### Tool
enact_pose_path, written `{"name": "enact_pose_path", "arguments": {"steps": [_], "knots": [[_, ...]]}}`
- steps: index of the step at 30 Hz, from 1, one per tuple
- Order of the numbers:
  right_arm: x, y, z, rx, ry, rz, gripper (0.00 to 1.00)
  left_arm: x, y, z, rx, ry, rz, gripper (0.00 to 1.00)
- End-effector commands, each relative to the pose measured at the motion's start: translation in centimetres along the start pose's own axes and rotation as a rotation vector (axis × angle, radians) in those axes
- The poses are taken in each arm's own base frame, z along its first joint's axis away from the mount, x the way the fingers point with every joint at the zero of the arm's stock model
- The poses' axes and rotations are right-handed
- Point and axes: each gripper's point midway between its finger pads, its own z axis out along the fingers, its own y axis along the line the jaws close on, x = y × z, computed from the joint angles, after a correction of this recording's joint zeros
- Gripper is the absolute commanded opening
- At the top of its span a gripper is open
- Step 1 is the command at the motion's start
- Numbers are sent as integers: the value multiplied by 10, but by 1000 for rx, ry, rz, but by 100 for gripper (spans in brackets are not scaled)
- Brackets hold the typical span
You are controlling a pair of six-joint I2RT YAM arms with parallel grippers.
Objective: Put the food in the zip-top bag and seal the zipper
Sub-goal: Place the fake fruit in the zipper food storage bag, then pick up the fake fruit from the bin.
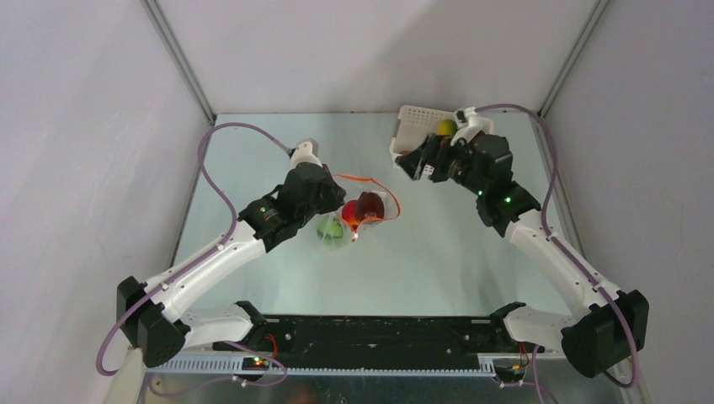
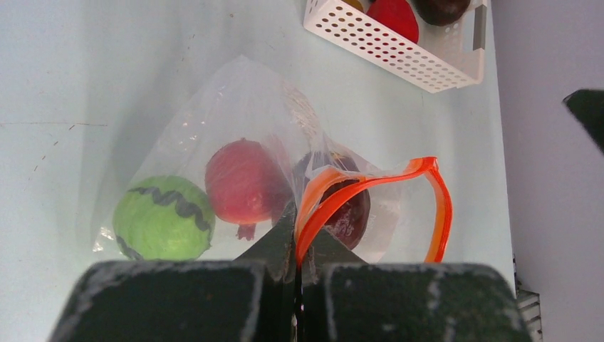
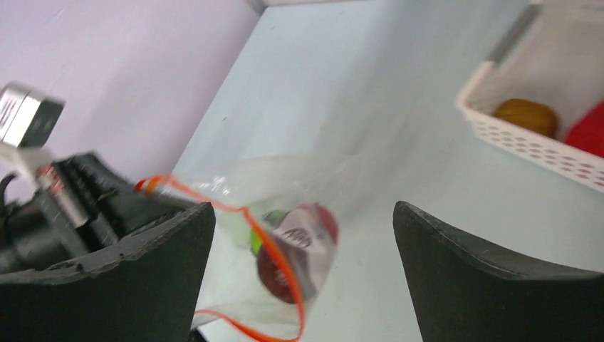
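Observation:
The clear zip-top bag (image 2: 235, 107) hangs open-mouthed at mid-table, its orange-red zipper (image 2: 441, 206) curving in a loop. My left gripper (image 2: 298, 239) is shut on the zipper edge. Inside the bag lie three pieces of food: a green striped ball (image 2: 164, 217), a red fruit (image 2: 242, 182) and a dark maroon one (image 2: 352, 210). My right gripper (image 1: 412, 164) hovers open and empty beside the basket, right of the bag (image 1: 354, 220). In the right wrist view the bag (image 3: 285, 185) shows beyond the spread fingers (image 3: 142, 263).
A white perforated basket (image 1: 412, 122) stands at the back right, holding a yellow-green fruit (image 1: 446, 127), a red one (image 2: 393, 16) and a dark one (image 2: 440, 8). Grey walls close the table on three sides.

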Motion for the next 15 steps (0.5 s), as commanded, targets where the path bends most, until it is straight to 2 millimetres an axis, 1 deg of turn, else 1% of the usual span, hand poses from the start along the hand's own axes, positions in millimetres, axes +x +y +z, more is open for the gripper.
{"name": "enact_pose_path", "arguments": {"steps": [1,2,3,4,5,6,7,8,9,10,11,12,13,14,15], "knots": [[-41,-41,-5,180,-75,38,100,-17,-5,-4,8,-53,-18,0],[-36,-64,-2,254,-49,42,100,-17,-5,-4,6,-53,-17,0],[-46,-76,-2,309,-66,34,99,-17,-4,-4,3,-54,-13,0],[-41,-100,0,383,-36,51,100,-17,-4,-4,0,-54,-12,0],[-52,-111,1,431,-57,44,99,-17,-3,-4,-3,-54,-9,0],[-45,-135,5,494,-22,60,99,-18,-3,-3,-7,-54,-8,0],[-56,-143,6,533,-42,52,99,-19,-3,-3,-12,-56,-7,0],[-48,-165,12,587,-13,62,99,-19,-2,-3,-17,-59,-6,0],[-59,-172,15,617,-33,51,99,-19,-2,-3,-22,-56,-4,0],[-51,-192,23,657,-4,58,99,-19,1,-2,-36,-55,0,0],[-62,-198,27,679,-31,38,100,-20,1,-2,-39,-56,1,0],[-53,-216,38,714,-3,38,99,-20,2,-2,-46,-57,5,0],[-65,-223,41,744,-29,21,100,-20,2,0,-51,-56,7,0],[-53,-241,52,776,7,23,99,-19,4,1,-58,-54,10,0],[-53,-256,63,807,17,12,99,-19,4,2,-61,-53,13,0]]}}
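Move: The yellow-green mango in the white basket lies some 28 cm ahead of the right hand, about 12 cm to its right and 27 cm below. Counted from the mango, the small dark fruit is roughly 4 cm nearer and 4 cm left, the red pepper 7 cm nearer and 5 cm left. From the left hand, which grips the bag, the mango lies about 32 cm ahead, 31 cm right and 20 cm below. Right hand, open and empty, swings forward-right some 20 cm towards the basket, sinking and turning clockwise about 30 degrees. ##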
